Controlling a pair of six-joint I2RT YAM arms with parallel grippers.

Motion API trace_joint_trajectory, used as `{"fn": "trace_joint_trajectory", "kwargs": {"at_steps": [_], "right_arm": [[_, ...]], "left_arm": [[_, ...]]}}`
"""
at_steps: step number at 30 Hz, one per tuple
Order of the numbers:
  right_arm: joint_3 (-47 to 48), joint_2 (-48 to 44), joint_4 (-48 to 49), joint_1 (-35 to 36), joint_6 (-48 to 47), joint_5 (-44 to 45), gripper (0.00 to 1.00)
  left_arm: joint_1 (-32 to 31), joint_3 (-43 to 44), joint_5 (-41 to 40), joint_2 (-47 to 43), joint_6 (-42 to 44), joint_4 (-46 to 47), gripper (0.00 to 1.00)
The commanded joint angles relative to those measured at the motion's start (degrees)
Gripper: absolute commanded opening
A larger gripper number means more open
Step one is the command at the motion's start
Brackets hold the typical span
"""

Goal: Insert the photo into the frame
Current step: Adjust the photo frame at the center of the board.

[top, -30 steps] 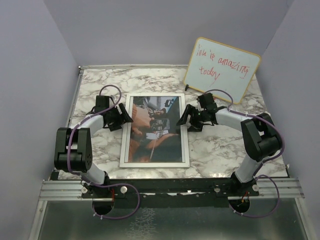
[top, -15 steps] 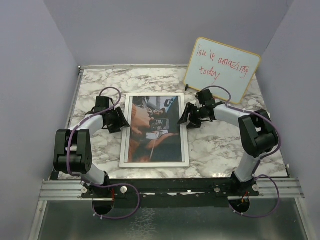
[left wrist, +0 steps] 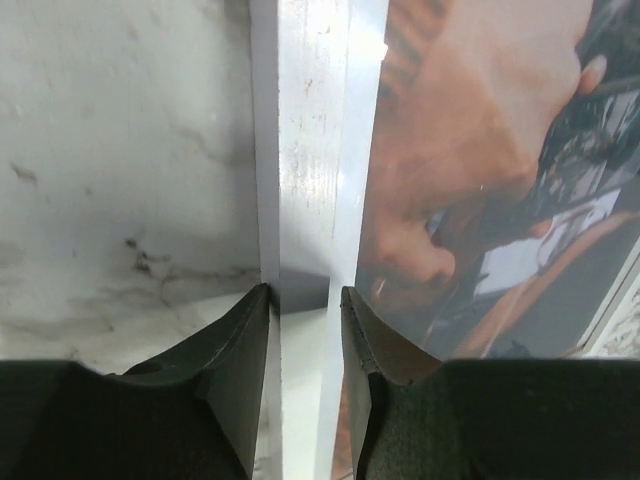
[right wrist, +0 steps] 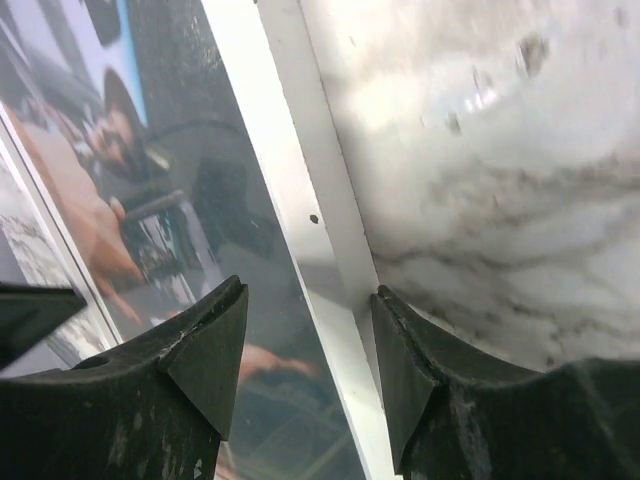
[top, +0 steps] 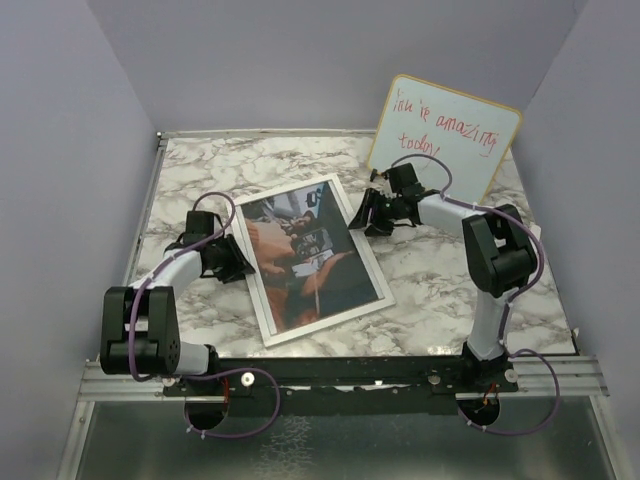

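The frame (top: 330, 320) lies flat and skewed on the marble table, white rails up. The photo (top: 305, 255) shows inside its rails under the glossy pane. My left gripper (top: 232, 262) sits at the frame's left rail. In the left wrist view that rail (left wrist: 315, 150) fills the gap between both fingers, so the left gripper (left wrist: 303, 300) is shut on it, with the photo (left wrist: 480, 180) to the right. My right gripper (top: 368, 215) is at the right rail near the far corner. It (right wrist: 310, 300) stands open astride the rail (right wrist: 290, 170), one finger over the pane and photo (right wrist: 130, 200), the other at the rail's outer edge.
A wood-rimmed whiteboard (top: 445, 138) with red writing leans against the back wall, just behind the right arm. Bare marble table (top: 440, 290) lies to the right of the frame. Purple walls close in the sides and back.
The frame with the photo has turned counter-clockwise from square to skewed. The left gripper came toward the near edge, the right went farther back, and both jaws narrowed.
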Motion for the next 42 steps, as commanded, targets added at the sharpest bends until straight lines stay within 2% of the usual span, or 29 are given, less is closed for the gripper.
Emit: {"fn": "trace_joint_trajectory", "kwargs": {"at_steps": [1, 2, 5, 9, 14, 17, 21, 26, 29, 33, 37, 40, 42], "right_arm": [[4.81, 3.74, 7.95, 0.76, 0.09, -4.26, 0.56], [5.71, 4.26, 8.21, 0.77, 0.21, -3.64, 0.56], [7.43, 2.86, 7.22, 0.82, 1.15, 1.76, 0.57], [5.96, -4.56, 3.21, 0.66, 3.41, 14.59, 0.63], [2.56, -15.26, -7.64, 0.65, 5.77, 28.31, 0.72], [-1.61, -20.32, -13.62, 0.65, 8.80, 29.04, 0.75], [-9.91, -25.94, -18.36, 0.65, 13.37, 22.43, 0.78], [-20.88, -33.43, -16.49, 0.66, 16.17, 9.84, 0.82], [-25.02, -35.78, -15.10, 0.68, 15.98, 5.94, 0.83], [-25.56, -35.05, -15.95, 0.65, 14.02, 4.16, 0.84], [-24.06, -32.28, -20.45, 0.65, 12.71, 5.35, 0.84], [-22.66, -32.69, -27.04, 0.66, 13.69, 13.60, 0.83], [-23.35, -34.82, -27.89, 0.65, 13.34, 16.30, 0.83]], "left_arm": [[-1.17, -4.16, 6.62, -5.73, -6.41, -1.37, 0.35], [-1.16, -4.66, 6.66, -6.81, -7.07, -1.37, 0.37], [-1.15, -3.68, 3.56, -9.25, -6.95, -3.53, 0.57], [-1.15, 1.83, -5.25, -9.23, -3.88, -7.72, 0.75], [-1.15, 11.76, -16.49, -4.51, 1.10, -9.47, 0.85], [-1.15, 20.30, -17.57, 2.14, 4.07, -8.07, 0.87], [-1.15, 32.95, -15.66, 13.57, 8.19, -5.83, 0.88], [-1.15, 45.60, -13.50, 26.74, 12.91, -1.89, 0.88], [-1.15, 52.09, -10.49, 34.73, 15.21, -1.63, 0.88], [-1.15, 56.68, -7.55, 40.16, 16.07, -1.28, 0.90], [-1.15, 56.46, -5.52, 41.87, 17.05, 0.02, 0.92], [-1.15, 55.18, -4.15, 42.64, 17.66, 0.04, 0.92], [-1.13, 53.90, -3.85, 42.53, 17.76, 0.24, 0.92]]}}
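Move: The photo frame lies askew between the hands, its middle about 5 cm ahead and 16 cm right of the left hand, which has the left rail between its fingers, and roughly 7 cm back and 15 cm left of the right hand at the right rail. The frame's far left corner is about 19 cm ahead and 5 cm left of the left hand; its near right corner some 20 cm back and 9 cm right of the right hand. The whiteboard's foot is roughly 12 cm ahead and 17 cm right of the right hand. The photo frame is first turned counter-clockwise, the left hand dragging its left rail about 3 cm back while the right pushes the right rail forward. Both hands then open wider, come free and lift: the left reaches forward and sinks just beyond the far rail, near the far left corner; the right arcs some 20 cm back and somewhat right, down to the near right corner. ##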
